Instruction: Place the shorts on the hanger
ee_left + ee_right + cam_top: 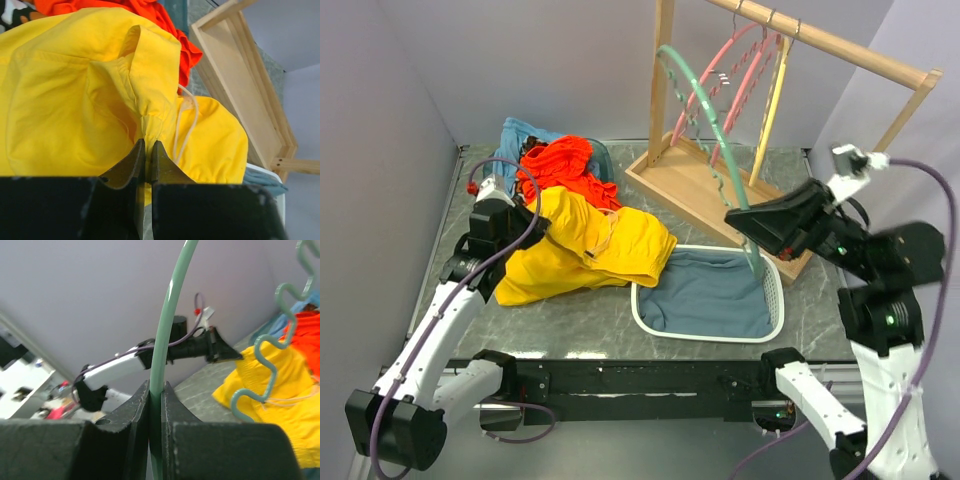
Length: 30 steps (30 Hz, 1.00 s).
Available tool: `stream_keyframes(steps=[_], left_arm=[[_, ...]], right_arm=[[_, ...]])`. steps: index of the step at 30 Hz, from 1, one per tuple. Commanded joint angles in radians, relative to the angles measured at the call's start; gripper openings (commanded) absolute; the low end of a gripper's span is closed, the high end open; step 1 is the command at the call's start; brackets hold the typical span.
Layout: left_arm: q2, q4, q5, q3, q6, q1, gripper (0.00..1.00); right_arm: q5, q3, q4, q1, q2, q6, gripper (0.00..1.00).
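The yellow shorts (595,245) lie crumpled on the table left of centre, with a white drawstring showing. My left gripper (542,217) is shut on a fold at their upper left; in the left wrist view the jaws (147,146) pinch a ridge of the yellow fabric (75,90). The teal hanger (719,130) stands tilted in the air in front of the rack, its lower end over the basket. My right gripper (734,214) is shut on its arched outer bar (172,300), and the wavy inner bar (270,370) shows to the right in the right wrist view.
A wooden rack (820,40) at back right carries pink hangers (740,70) and a yellow hanger (772,110). A white basket (638,312) holding blue-grey cloth (710,295) sits front centre. An orange-red garment (565,165) lies behind the shorts.
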Motion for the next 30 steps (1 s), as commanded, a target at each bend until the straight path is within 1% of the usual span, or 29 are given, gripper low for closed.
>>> stream_keyframes(steps=[1, 2, 3, 6, 10, 16, 19, 23, 26, 30], left_arm=[[0.024, -0.006, -0.089, 0.052, -0.015, 0.006, 0.01], [0.039, -0.018, -0.098, 0.066, -0.016, 0.006, 0.01], [0.05, -0.026, -0.115, 0.072, -0.016, 0.007, 0.01], [0.078, -0.046, -0.152, 0.087, -0.024, 0.009, 0.01], [0.11, -0.05, -0.192, 0.097, -0.041, 0.015, 0.01], [0.194, -0.059, -0.206, 0.169, -0.072, 0.017, 0.01], [0.242, -0.067, -0.218, 0.196, -0.087, 0.017, 0.01], [0.297, -0.066, -0.221, 0.229, -0.102, 0.017, 0.01], [0.308, -0.063, -0.215, 0.236, -0.115, 0.017, 0.01], [0.302, -0.059, -0.207, 0.241, -0.119, 0.017, 0.01]], right_arm=[[0.022, -0.005, 0.059, 0.155, 0.071, -0.048, 0.0], [0.058, 0.019, 0.017, 0.204, 0.117, -0.087, 0.0], [0.086, 0.025, -0.014, 0.309, 0.14, -0.145, 0.0], [0.188, 0.022, -0.082, 0.42, 0.206, -0.2, 0.0], [0.213, -0.079, -0.06, 0.447, 0.185, -0.197, 0.0], [0.201, -0.304, -0.051, 0.491, 0.099, -0.194, 0.0], [0.169, -0.355, -0.036, 0.502, 0.064, -0.176, 0.0], [0.138, -0.372, -0.034, 0.54, 0.042, -0.158, 0.0], [0.121, -0.387, -0.011, 0.569, 0.05, -0.141, 0.0], [0.136, -0.396, 0.018, 0.644, 0.076, -0.136, 0.0]])
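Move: The yellow shorts' raised waistband, which the green hanger in the right fingers is bound for, lies about 27 cm left of the right hand, 20 cm ahead and some 34 cm lower. The basket stands roughly 12 cm ahead of the right hand, 5 cm to its right and 48 cm below. The left hand already pinches that waistband: its middle is some 5 cm to the right and 6 below. The red shorts lie about 18 cm ahead of the left hand and 18 below, straight in front. The green hanger, still pinched near one end, is swung down off the rack side towards the waistband: the right hand drops about 17 cm and shifts 9 cm left, easing forward and then back, while tipping down and turning counter-clockwise some 20 degrees. The left hand keeps its pinch on the waistband and carries it forward about 5 cm, slightly down and left, also tipping down and turning counter-clockwise. ##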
